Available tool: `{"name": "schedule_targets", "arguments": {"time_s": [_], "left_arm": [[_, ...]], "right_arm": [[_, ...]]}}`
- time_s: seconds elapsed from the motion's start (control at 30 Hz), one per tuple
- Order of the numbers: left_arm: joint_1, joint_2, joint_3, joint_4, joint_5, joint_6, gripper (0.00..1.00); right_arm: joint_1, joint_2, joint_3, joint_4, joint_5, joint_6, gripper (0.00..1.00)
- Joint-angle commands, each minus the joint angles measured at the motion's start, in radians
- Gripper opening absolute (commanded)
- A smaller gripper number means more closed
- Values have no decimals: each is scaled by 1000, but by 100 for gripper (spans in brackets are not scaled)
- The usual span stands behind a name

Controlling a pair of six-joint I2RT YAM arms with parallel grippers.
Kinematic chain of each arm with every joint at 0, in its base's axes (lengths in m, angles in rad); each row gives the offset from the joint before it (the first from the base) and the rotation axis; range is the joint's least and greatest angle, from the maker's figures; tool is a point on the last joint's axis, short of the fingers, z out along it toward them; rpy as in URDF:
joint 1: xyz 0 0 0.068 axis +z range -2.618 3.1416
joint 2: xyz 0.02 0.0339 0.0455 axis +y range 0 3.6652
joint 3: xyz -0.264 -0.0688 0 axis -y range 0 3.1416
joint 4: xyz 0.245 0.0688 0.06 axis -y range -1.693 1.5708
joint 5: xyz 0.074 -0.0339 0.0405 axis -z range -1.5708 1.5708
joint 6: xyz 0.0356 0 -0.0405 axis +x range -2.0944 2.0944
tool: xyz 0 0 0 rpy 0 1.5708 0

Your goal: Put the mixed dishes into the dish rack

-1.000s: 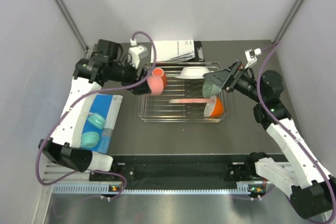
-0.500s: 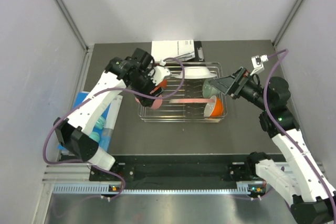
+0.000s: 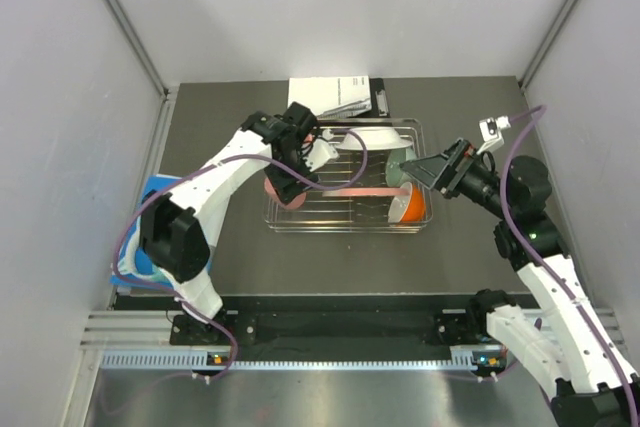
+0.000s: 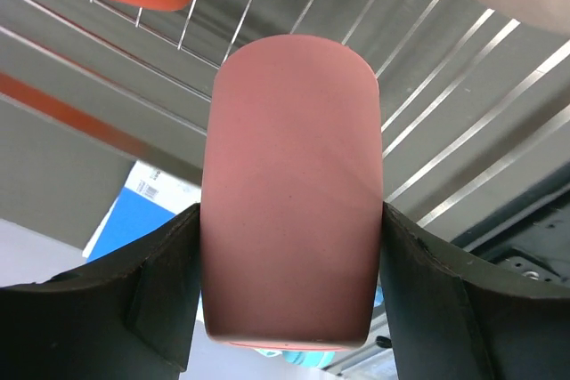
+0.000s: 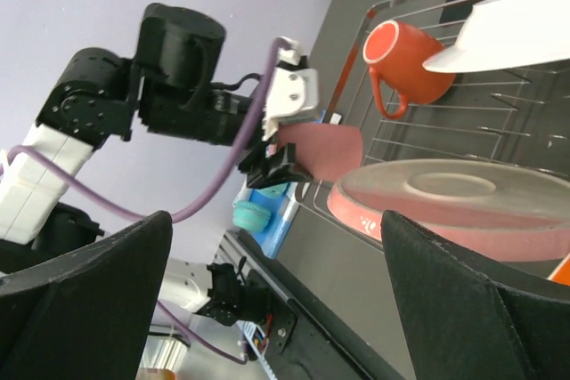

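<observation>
The dish rack (image 3: 340, 228) sits mid-table. My left gripper (image 3: 280, 187) is shut on the small pink cup (image 4: 289, 184), holding it upside down just above the rack's left part; the cup also shows in the right wrist view (image 5: 325, 150). The rack holds the white plate (image 3: 365, 137), the pale pink plate (image 3: 350, 191), the mint-green bowl (image 3: 400, 169), the orange bowl (image 3: 408, 205) and the orange mug (image 5: 405, 60). In the top view my left wrist hides the mug. My right gripper (image 3: 425, 169) is open and empty beside the mint-green bowl.
A white printed paper on a black board (image 3: 335, 95) lies behind the rack. A blue sheet (image 3: 150, 195) lies at the left, with a teal rounded piece (image 5: 252, 216) on it. Grey walls close in the left, right and back sides.
My left arm has come down with the pink cup, moving it from beside the mug to the rack's front left. My right gripper has drawn back slightly from the mint-green bowl.
</observation>
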Motion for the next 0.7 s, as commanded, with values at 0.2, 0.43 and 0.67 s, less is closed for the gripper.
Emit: {"name": "schedule_targets", "arguments": {"time_s": [0.2,0.43,0.67], "left_arm": [[-9,93,-43,117,-90,26,0],[-13,122,-83,165,-99,4,0],[-19,139,-83,178,-87,-20,19]], "right_arm": [[-36,-52,-37,17,-22,-6,100],[-47,-57,-49,20,-36,-6,100],[-48,-55,-49,21,-39,-9,100]]}}
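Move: The pink cup is already in the left hand's grip, and its place on the floor at the rack's near-left end lies about 12 cm below that hand and 2 cm ahead. The red mug is some 13 cm ahead and 3 cm to the right; the pink plate's middle is about 17 cm right and 2 cm ahead, and the white bowl is 18 cm right and 13 cm ahead. From the idle right hand, that place is roughly 26 cm left, 8 cm ahead and 28 cm down. The pink cup is carried down into the rack's near-left end, between the left rail and the pink plate. The left hand sinks about 6 cm while easing some 2 cm forward, quickly at first, then ever slower. The wrist rolls only some 5 degrees, left side up, and the fingers keep their hold on the cup's sides. ##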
